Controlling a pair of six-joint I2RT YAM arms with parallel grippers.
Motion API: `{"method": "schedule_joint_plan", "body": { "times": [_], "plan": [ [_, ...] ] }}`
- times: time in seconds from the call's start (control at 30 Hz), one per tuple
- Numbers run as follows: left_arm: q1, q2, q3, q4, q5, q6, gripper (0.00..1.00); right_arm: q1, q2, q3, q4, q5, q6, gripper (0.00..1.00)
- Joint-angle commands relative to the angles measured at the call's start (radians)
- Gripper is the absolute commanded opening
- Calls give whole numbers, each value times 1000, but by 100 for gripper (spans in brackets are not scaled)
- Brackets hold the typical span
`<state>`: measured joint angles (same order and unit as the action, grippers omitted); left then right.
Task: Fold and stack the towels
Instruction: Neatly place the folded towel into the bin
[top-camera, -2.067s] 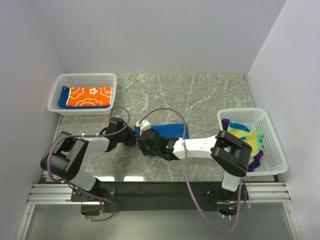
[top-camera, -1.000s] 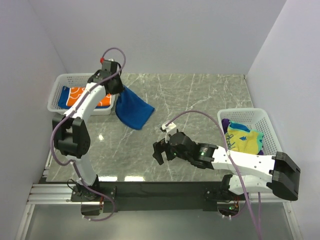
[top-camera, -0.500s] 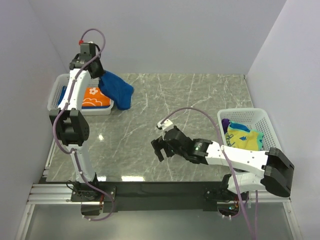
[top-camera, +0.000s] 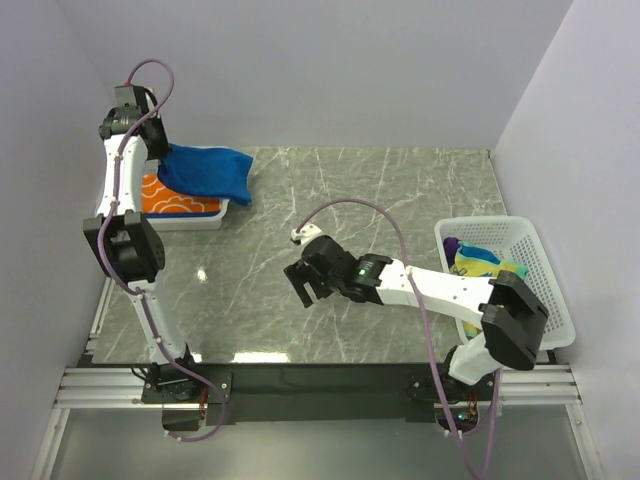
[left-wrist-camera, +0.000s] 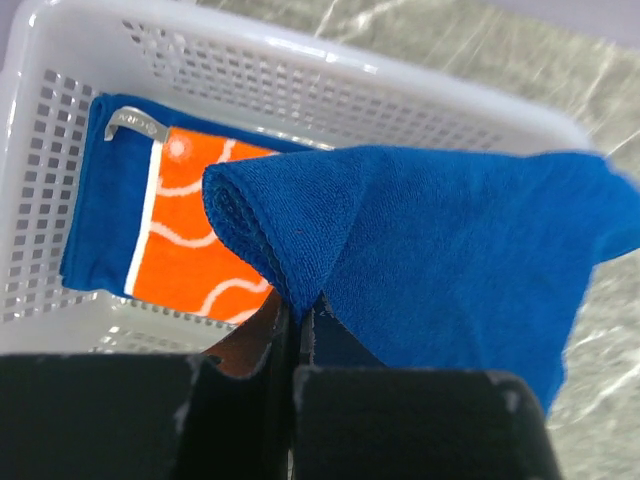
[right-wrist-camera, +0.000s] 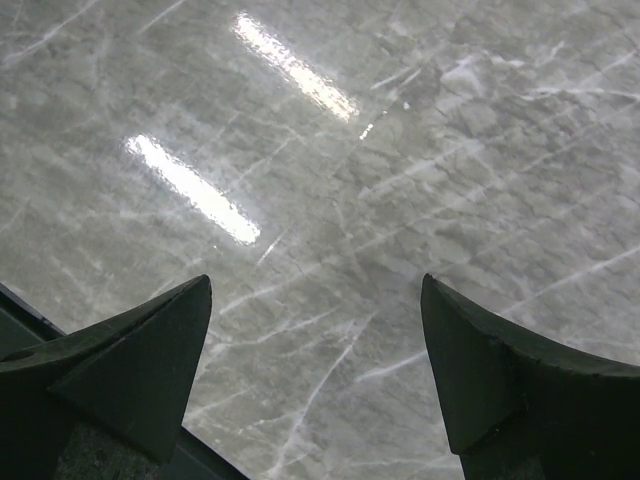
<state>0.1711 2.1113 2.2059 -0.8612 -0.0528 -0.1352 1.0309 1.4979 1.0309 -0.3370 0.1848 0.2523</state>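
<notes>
A folded royal blue towel (top-camera: 210, 172) hangs over the left basket (top-camera: 190, 222), pinched at one edge by my left gripper (top-camera: 160, 158), which is shut on it. The wrist view shows the blue towel (left-wrist-camera: 450, 240) held above an orange towel with white flowers (left-wrist-camera: 200, 260) lying flat in the basket (left-wrist-camera: 300, 70). That orange towel (top-camera: 180, 198) is partly covered from above. My right gripper (top-camera: 303, 285) hovers open over bare marble near the table's middle, nothing between its fingers (right-wrist-camera: 150, 350). More towels, yellow, teal and purple (top-camera: 487, 280), are heaped in the right basket (top-camera: 545, 280).
The marble tabletop (top-camera: 380, 190) runs between the two white mesh baskets. White walls enclose the back and both sides. The black rail (top-camera: 320, 385) with the arm bases lines the near edge. The table's near edge (right-wrist-camera: 20, 315) shows in the right wrist view.
My left arm has carried the blue towel leftward and back, from beside the left basket to above it. My right arm has drifted slightly left, its jaws now apart.
</notes>
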Motion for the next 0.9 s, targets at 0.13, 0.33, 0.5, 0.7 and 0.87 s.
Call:
{"method": "schedule_joint_plan", "body": {
  "times": [0.13,0.33,0.5,0.7,0.87],
  "plan": [
    [37,7,52,-13,33,115,1,-5,51,103,-72,-24,-24,90],
    [65,4,51,-4,38,172,1,-5,64,110,-91,-31,-21,90],
    [74,22,55,-6,41,207,1,-6,88,136,-111,-39,-22,90],
    [76,41,54,36,45,239,1,-5,101,152,-120,-51,-18,89],
    [76,59,45,92,21,278,1,-6,116,158,-126,-57,-18,89]
  ]
}}
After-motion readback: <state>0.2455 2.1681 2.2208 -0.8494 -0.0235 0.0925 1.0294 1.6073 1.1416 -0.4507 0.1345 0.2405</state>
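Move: The bin meant for the blue towel pinched in the left fingers has its middle about 5 cm ahead of that hand, 2 cm to its left and 14 cm below. The orange towel on the stack inside lies about 5 cm ahead, 1 cm left and 18 cm down; the held towel's loose end hangs some 17 cm to the right and 2 cm ahead, beyond the bin's right rim. From the right hand, the bin is about 34 cm ahead, 34 cm left and 5 cm lower. The blue towel, still pinched by one end, is drawn left over the bin by the left hand, some 4.5 cm towards the left wall, so that its trailing end comes in past the right rim. The hand sinks about 2 cm overall, mostly at the start and the end, and rolls slightly, its left side rising; the fingers stay shut. ##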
